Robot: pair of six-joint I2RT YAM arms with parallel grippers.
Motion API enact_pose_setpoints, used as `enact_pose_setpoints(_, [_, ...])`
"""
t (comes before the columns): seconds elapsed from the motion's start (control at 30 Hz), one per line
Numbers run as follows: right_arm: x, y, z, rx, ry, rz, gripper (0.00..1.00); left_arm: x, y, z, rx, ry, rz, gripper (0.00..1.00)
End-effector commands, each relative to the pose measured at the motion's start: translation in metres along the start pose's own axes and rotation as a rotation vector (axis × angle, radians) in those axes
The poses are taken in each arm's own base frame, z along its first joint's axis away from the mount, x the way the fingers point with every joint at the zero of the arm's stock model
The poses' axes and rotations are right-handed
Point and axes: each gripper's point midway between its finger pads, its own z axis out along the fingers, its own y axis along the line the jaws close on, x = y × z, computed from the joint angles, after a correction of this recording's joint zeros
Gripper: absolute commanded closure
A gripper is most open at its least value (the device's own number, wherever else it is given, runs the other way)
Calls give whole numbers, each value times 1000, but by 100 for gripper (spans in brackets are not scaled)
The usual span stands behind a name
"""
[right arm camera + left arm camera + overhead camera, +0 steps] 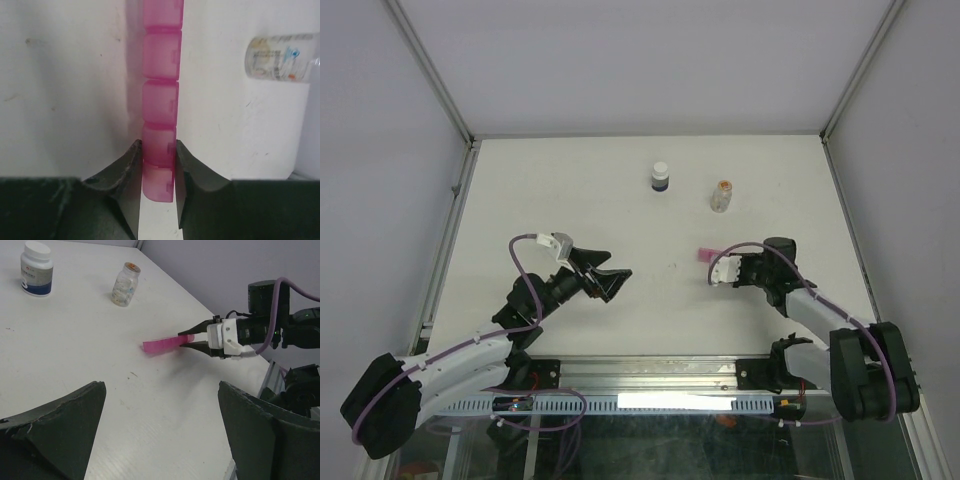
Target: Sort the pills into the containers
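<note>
The containers are one pink translucent strip of small lidded compartments, lying on the white table right of centre. My right gripper is shut on the strip's near end, one dark finger pressed to each side. In the left wrist view the strip sticks out leftwards from the right gripper. My left gripper hangs open above bare table at centre left, well apart from the strip, with nothing between its fingers. No loose pills are in view.
A white bottle with a white cap and a small clear vial with an orange cap stand at the back of the table. The same bottle and vial show in the left wrist view. Metal frame rails border the table.
</note>
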Motion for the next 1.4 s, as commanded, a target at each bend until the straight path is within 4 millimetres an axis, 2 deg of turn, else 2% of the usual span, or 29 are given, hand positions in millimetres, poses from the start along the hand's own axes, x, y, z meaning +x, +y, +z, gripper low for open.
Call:
enact_pose_setpoints(0.0, [-37,-41,1,220,-111,-301,93,-2,-14,-3,52,-3,-64,2])
enact_pose_setpoints(0.13, [-55,-29,2,241,-171,-390,83,-2,-15,-4,50,-4,-93,3])
enact_pose_setpoints(0.23, [-59,-11,3,187,-206,-394,63,-1,-14,-4,43,-3,-110,3])
enact_pose_setpoints(0.37, [-54,9,3,120,-202,-377,62,1,-13,-4,39,5,-116,3])
enact_pose_setpoints(0.67, [-50,33,1,15,-193,-347,62,7,-13,-2,38,32,-117,3])
enact_pose_setpoints(0.7, [-55,40,0,-18,-230,-238,49,7,-12,-2,36,34,-119,3])
enact_pose_setpoints(1.0, [-67,55,-13,-162,-254,-89,48,12,-12,1,39,58,-114,3])
enact_pose_setpoints(1.1, [-76,49,-21,-193,-255,0,42,13,-15,3,58,71,-99,4])
enact_pose_setpoints(1.2, [-94,39,-38,-262,-281,140,26,11,-24,4,125,72,-34,6])
enact_pose_setpoints(1.23, [-101,35,-45,-294,-300,170,23,9,-29,5,159,66,-2,7])
enact_pose_setpoints(1.3, [-110,22,-53,-332,-342,235,17,6,-40,5,245,38,84,4])
enact_pose_setpoints(1.37, [-112,10,-58,-368,-380,296,14,3,-50,6,320,-2,181,3])
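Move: The right hand already pinches the pink pill box near its right end, the box's middle some 4 cm to the hand's left, 1 cm ahead and a touch lower; the bare spot for it is about 7 cm left, 3 cm back and 2 cm down. The clear jar stands roughly 15 cm ahead and 7 cm left, the white bottle 20 cm ahead and 21 cm left. From the left hand the pill box lies about 10 cm ahead, 22 cm right and 14 cm below. Left first, low over the table, the right hand swings the pinched pill box about 4 cm, turning some 15 degrees counter-clockwise, then opens in stages while easing back about 5 cm and a little farther left. With the fingers wide and off the box it rises about 5 cm at the end. The empty left hand, still open, sinks some 2.5 cm. ##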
